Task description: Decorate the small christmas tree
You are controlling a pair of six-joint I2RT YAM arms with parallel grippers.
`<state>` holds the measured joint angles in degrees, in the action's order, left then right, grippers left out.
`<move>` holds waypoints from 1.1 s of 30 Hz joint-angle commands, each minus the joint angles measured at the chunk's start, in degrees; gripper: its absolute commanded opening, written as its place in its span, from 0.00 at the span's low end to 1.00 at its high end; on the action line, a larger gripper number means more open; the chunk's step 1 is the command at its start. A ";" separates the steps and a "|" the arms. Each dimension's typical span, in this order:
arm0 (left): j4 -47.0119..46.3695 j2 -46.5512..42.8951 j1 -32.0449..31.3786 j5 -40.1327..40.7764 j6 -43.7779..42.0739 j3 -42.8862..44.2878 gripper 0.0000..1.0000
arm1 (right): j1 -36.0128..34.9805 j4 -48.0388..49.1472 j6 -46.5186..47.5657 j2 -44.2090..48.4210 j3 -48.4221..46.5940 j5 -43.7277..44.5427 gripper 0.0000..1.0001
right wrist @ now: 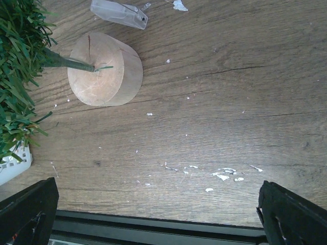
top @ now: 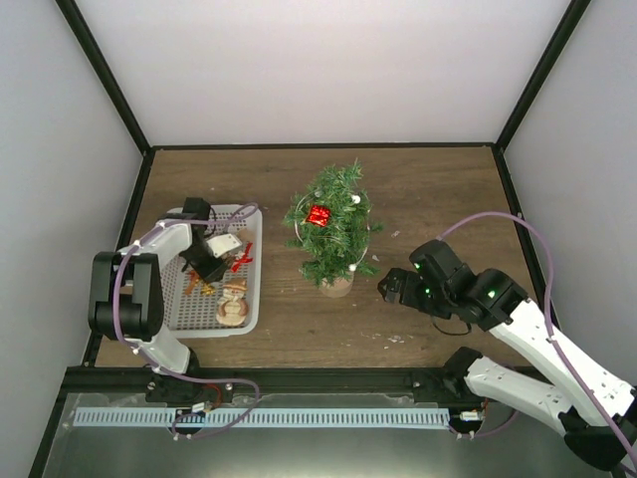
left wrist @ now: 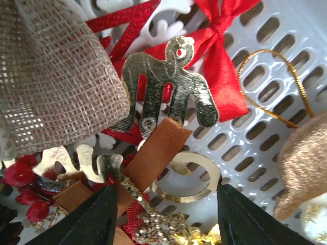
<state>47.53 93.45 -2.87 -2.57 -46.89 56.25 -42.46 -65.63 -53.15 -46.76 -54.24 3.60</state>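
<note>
The small christmas tree (top: 333,231) stands upright mid-table on its round wooden base (right wrist: 104,69), with a red ornament (top: 318,214) hanging near its top. My left gripper (left wrist: 166,206) is down inside the white basket (top: 249,299), open. Its fingers (left wrist: 97,217) straddle a brown ribbon (left wrist: 153,155) and a gold ring (left wrist: 191,178) without closing on them. A gold figure ornament (left wrist: 168,87), a red bow (left wrist: 219,66) and a burlap pouch (left wrist: 51,76) lie just beyond. My right gripper (top: 390,287) hovers wide open and empty over bare table, right of the tree's base.
A snowman ornament (top: 234,302) lies at the basket's near end. A clear plastic piece (right wrist: 120,13) lies on the wood beyond the tree base. White flecks (right wrist: 222,176) dot the table. The black front rail (right wrist: 153,224) runs just under my right gripper.
</note>
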 commanded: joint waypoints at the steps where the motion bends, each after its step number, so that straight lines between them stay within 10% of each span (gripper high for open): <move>1: -3.92 -1.17 0.68 2.15 -2.72 -0.42 0.54 | 0.36 1.01 0.91 -0.26 -0.08 -0.50 1.00; 17: -3.05 -0.83 1.53 0.41 -2.43 1.46 0.00 | 0.38 1.87 1.72 -1.48 -0.08 -1.11 1.00; 33: 6.66 -4.72 3.63 -6.23 -0.46 7.81 0.00 | 0.36 2.88 1.90 -1.31 0.81 -2.26 0.99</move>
<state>49.69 90.54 0.14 -4.45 -48.25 60.88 -42.46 -63.40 -51.86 -48.42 -53.32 1.50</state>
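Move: Just ahead of the left hand and to its left, about 2 cm forward, 1 cm left and 1 cm lower, lies the brown bow in the basket. The gold ornament is some 3 cm back and 1 cm right of the hand, the burlap pouch about 6 cm ahead and 1 cm right, the red bow roughly 5 cm ahead and 7 cm right. From the right hand the brown bow is some 36 cm left, 10 cm forward and 16 cm down. Easing about 2 cm forward and 1 cm left, low over the basket's contents, the left hand brings its half-open fingers to the brown bow and shuts them completely beside its knot. It then rises some 3 cm with the fingers shut, still pointing down; whether they pinch anything thin can't be seen. ##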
